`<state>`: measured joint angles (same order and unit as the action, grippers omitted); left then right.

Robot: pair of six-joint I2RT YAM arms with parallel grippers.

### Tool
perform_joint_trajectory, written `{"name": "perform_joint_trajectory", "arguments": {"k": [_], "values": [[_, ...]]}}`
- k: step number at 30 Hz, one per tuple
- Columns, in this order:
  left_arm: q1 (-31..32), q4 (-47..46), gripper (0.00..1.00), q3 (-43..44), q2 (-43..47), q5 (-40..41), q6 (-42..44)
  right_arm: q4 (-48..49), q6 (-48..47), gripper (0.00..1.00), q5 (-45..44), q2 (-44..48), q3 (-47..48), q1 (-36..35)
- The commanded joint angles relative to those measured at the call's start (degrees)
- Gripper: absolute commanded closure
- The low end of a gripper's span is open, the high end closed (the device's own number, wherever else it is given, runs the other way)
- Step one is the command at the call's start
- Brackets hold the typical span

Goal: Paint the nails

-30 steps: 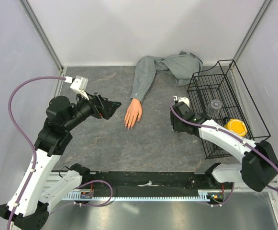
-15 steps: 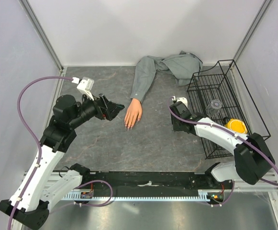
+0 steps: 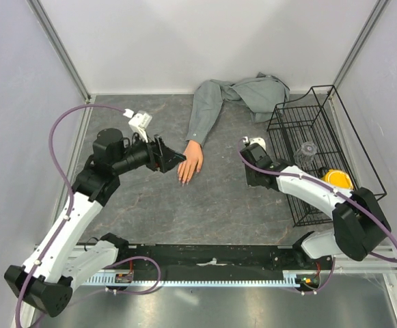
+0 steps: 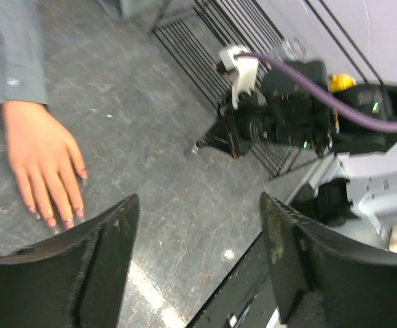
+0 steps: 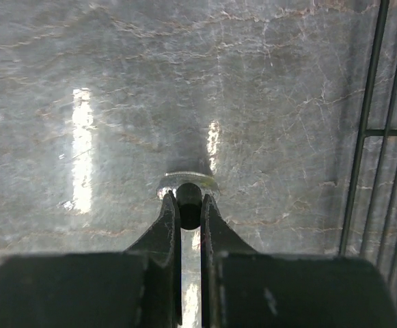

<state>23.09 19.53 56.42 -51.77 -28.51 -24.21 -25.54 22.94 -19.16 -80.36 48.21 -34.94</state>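
The peach mannequin hand (image 3: pixel 190 161) lies palm down at the table's middle, its grey sleeve (image 3: pixel 205 116) running to the back. The nails (image 4: pixel 68 223) are tiny pinkish tips on the fingers pointing toward the near edge. My left gripper (image 3: pixel 176 158) hovers just left of the hand, open, with nothing between its fingers (image 4: pixel 116 239). My right gripper (image 5: pixel 188 198) slants down right of the hand, shut on the dark round cap (image 5: pixel 188 203) of a small bottle (image 5: pixel 188 180) standing on the table. In the top view the right gripper (image 3: pixel 253 179) hides the bottle.
A black wire basket (image 3: pixel 300 116) stands at the right edge, holding a clear jar (image 3: pixel 307 152) and a yellow object (image 3: pixel 337 181). The rest of the grey shirt (image 3: pixel 253 92) is bunched at the back. Its bars (image 5: pixel 372 102) run close to the right gripper.
My left arm has swung right, toward the mannequin hand, its jaws narrowing slightly. The right gripper's jaws have closed onto the bottle's cap.
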Motion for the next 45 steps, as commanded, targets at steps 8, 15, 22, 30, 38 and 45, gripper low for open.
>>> {"name": "perform_joint_trajectory", "arguments": {"k": [8, 15, 22, 30, 38, 45], "values": [[6.9, -28.6, 0.3, -16.6, 0.5, -12.8, 21.0, -15.4, 6.9, 1.0, 2.8, 5.6, 24.5, -13.3], [9.7, -31.0, 0.3, -18.9, 4.3, -13.9, 35.4, -17.7, 11.6, 1.0, 4.9, 4.6, 32.6, -20.7], [10.1, -31.2, 0.35, -20.4, 3.8, -14.4, 37.4, -18.6, 13.1, 1.0, 2.8, 2.7, 36.5, -26.0], [10.3, -31.0, 0.38, -21.0, 2.8, -14.7, 37.2, -17.3, 14.3, 1.0, 3.1, 3.1, 37.1, -27.7], [10.6, -30.3, 0.41, -21.1, 2.6, -14.6, 37.7, -17.0, 14.9, 1.0, 2.1, 2.8, 38.8, -27.8], [10.9, -29.5, 0.48, -20.9, 2.5, -13.7, 37.8, -18.0, 14.8, 1.0, 1.8, 1.7, 41.1, -27.8]]}}
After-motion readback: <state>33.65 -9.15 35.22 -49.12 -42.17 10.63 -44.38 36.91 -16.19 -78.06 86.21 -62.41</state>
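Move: My right hand already holds the nail polish by its black cap, the bottle's middle about 2 cm below the grip. The open left gripper waits about 28 cm to the left of that hand, 4 cm back and 24 cm higher. The mannequin hand lies 20 cm left and 8 cm ahead of my right hand, the wire rack's middle 25 cm right and 9 cm ahead. From my left hand the polish is about 28 cm right, 4 cm ahead and 26 cm down. Keeping the cap pinched, I lift the nail polish and swing my right hand up and left, then also back, some 20 cm each up and left, towards my left gripper. My left hand shifts about 5 cm each right, down and back to meet it, turning clockwise and rolling until its fingers point right, nearly level. Those fingers partly narrow but stay apart. ##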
